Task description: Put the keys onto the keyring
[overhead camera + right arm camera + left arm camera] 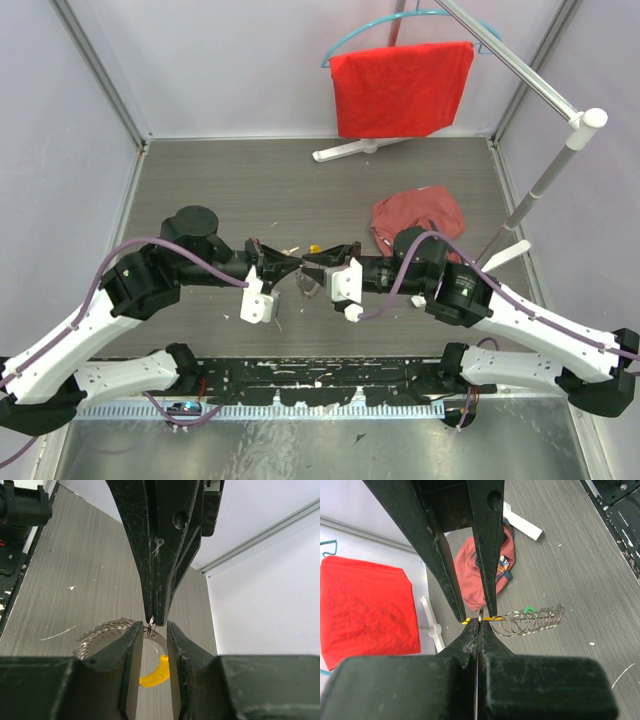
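Note:
Both grippers meet tip to tip above the middle of the table. My left gripper (296, 263) (479, 623) is shut, and a small metal ring (151, 625) sticks out of its tips. That ring hangs on the grey band of the keyring (161, 638), whose yellow curved section (156, 673) (314, 248) shows below. My right gripper (313, 263) (152, 630) stands with its jaws apart on either side of the band. A row of small rings (534, 621) trails off the loop, with one key's green head (530, 609) behind them. No other key shows.
A reddish pouch (418, 218) (469, 577) lies on the table to the right, behind the grippers. A red cloth (401, 88) hangs on a teal hanger at the back, over a white stand foot (350, 150). A slanted metal pole (535, 190) stands at the right.

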Robot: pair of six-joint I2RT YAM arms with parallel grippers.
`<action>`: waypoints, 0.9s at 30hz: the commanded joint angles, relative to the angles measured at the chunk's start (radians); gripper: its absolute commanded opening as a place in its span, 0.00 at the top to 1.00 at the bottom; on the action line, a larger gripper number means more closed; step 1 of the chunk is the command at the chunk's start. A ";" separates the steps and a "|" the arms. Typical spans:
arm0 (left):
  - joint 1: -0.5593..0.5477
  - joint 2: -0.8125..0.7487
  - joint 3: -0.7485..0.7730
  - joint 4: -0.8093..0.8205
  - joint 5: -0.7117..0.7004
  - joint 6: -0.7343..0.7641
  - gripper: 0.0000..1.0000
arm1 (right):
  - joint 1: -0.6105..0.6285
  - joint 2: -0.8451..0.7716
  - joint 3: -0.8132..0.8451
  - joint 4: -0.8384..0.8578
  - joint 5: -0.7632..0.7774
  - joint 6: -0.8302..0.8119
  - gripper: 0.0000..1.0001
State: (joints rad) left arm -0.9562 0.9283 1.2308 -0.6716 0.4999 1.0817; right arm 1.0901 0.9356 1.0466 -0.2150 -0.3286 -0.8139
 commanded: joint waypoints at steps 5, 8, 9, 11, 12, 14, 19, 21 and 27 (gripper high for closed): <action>-0.009 -0.001 0.037 0.003 -0.032 0.003 1.00 | 0.025 0.018 0.050 0.008 0.071 -0.007 0.71; -0.010 -0.004 0.035 0.008 -0.038 0.001 1.00 | 0.026 0.020 0.051 0.005 0.094 -0.001 0.74; -0.010 -0.004 0.034 0.010 -0.039 0.000 1.00 | 0.025 0.021 0.053 0.006 0.096 0.004 0.75; -0.010 -0.003 0.035 0.010 -0.043 0.000 1.00 | 0.027 0.022 0.055 0.005 0.100 0.011 0.77; -0.010 -0.003 0.034 0.010 -0.044 0.000 1.00 | 0.026 0.023 0.055 0.005 0.100 0.014 0.79; -0.011 -0.003 0.034 0.010 -0.047 0.001 1.00 | 0.027 0.023 0.057 0.003 0.107 0.025 0.82; -0.011 -0.002 0.035 0.015 -0.055 -0.007 1.00 | 0.027 0.031 0.072 -0.013 0.109 0.044 0.90; -0.011 -0.005 0.036 0.017 -0.058 -0.011 1.00 | 0.027 0.036 0.080 -0.020 0.115 0.048 0.92; -0.011 -0.009 0.034 0.028 -0.053 -0.024 1.00 | 0.026 0.035 0.073 0.010 0.119 0.055 0.99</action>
State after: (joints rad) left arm -0.9623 0.9283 1.2324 -0.6731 0.4416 1.0691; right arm 1.1137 0.9760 1.0786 -0.2592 -0.2325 -0.7811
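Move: Between the right hand's parted fingertips stands the keyring's small metal tip, about 1 cm ahead of that hand, 1 cm to its left and 1 cm below. The keyring's wire coil hangs some 2 cm back and 5 cm below the right hand, straight in line sideways; its yellow piece is about 1 cm ahead and 3 cm below. From the left hand, already shut on the keyring, the tip lies about 1 cm to the right, otherwise level. Easing about 1 cm forward and 1 cm down onto the keyring's metal tip, the right hand closes its fingers from roughly a third open to nearly shut and pinches the tip right against the left fingertips, its grip effort rising as they close. The left hand keeps its shut hold and drifts barely 1 cm forward. ##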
